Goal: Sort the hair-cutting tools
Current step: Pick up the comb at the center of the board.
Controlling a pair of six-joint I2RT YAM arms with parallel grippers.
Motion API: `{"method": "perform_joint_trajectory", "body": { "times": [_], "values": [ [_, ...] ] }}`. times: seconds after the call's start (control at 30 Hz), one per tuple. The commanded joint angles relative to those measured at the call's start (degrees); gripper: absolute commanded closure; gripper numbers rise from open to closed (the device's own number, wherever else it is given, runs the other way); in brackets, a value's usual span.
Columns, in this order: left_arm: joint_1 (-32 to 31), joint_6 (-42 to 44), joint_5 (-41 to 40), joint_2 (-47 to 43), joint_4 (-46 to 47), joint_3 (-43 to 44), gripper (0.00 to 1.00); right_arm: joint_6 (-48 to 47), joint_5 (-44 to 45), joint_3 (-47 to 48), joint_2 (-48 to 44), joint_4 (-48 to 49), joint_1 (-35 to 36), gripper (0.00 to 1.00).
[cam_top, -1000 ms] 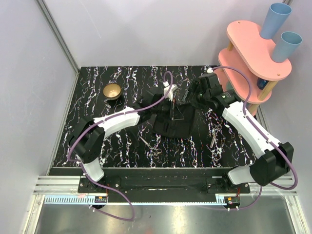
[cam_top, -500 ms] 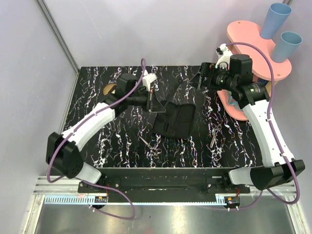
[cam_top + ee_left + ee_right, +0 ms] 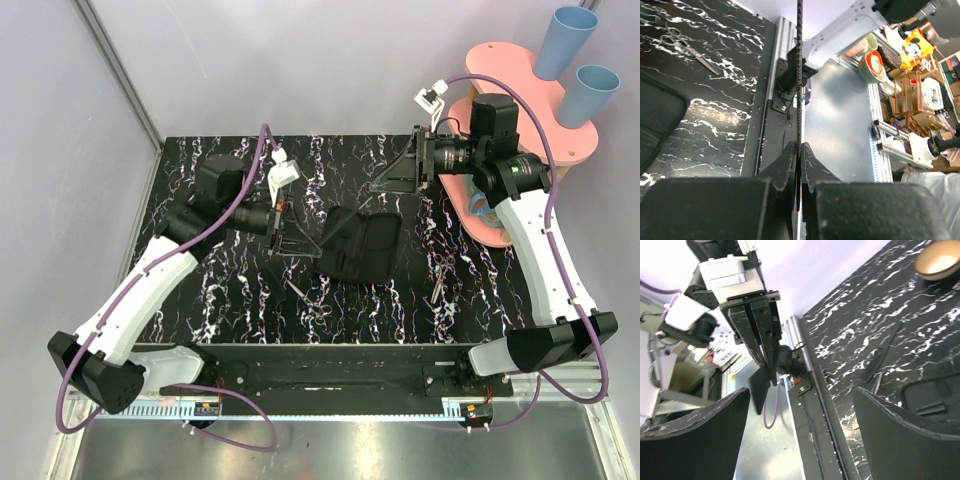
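Observation:
Two pairs of slim metal scissors lie on the black marbled table [image 3: 200, 290]: one [image 3: 440, 273] right of the black case [image 3: 360, 245], one [image 3: 303, 296] at its near left, also in the right wrist view. My left gripper [image 3: 283, 228] [image 3: 800, 147] hangs left of the case, shut on a thin flat black piece [image 3: 759, 390] whose toothed edge [image 3: 800, 50] shows edge-on. My right gripper [image 3: 397, 177] [image 3: 800, 400] is raised above the far right of the case, open and empty, facing the left gripper [image 3: 767, 365].
A brass bowl [image 3: 940, 260] sits at the far left of the table, hidden under the left arm in the top view. A pink two-tier stand [image 3: 515, 95] with two blue cups [image 3: 565, 40] stands at the far right corner, just behind the right arm.
The two grippers, close together over the case a second ago, have drawn apart. The left one swung left with the flat piece; the right one rose back toward the right.

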Motion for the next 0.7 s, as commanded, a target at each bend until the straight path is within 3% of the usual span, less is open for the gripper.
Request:
{"method": "perform_joint_trajectory", "body": {
  "times": [0.0,0.27,0.67],
  "values": [
    [0.2,2.8,6.8,-2.0,-0.3,-1.7,1.00,3.4,-9.1,-0.4,-0.8,4.3,0.4,0.09],
    [-0.4,4.0,8.3,-1.7,-0.2,-1.6,1.00,2.7,-10.8,-0.8,-1.6,4.5,5.4,0.18],
    [-0.5,4.7,6.6,-1.0,-0.9,-1.7,1.00,0.7,-11.2,-2.0,-0.9,0.4,7.6,0.40]
  ]
}}
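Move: The left hand holds the comb out towards the right hand: its middle is about 4 cm ahead, 4 cm right and slightly above the left hand. The right gripper is some 11 cm ahead, 10 cm right and 7 cm above the left hand. From the right hand, the comb's middle lies about 7 cm back, 6 cm left and 4 cm below. The open case's middle lies 2 cm back, 2 cm left and 25 cm below. Back by about 5 cm and left some 3 cm, staying nearly level, the right hand comes in to the comb's free end, swinging about 15 degrees counter-clockwise while its wide-open fingers narrow by a third around that end, not yet shut. The left hand draws back about 2 cm early on, then holds still, keeping its grip on the comb. ##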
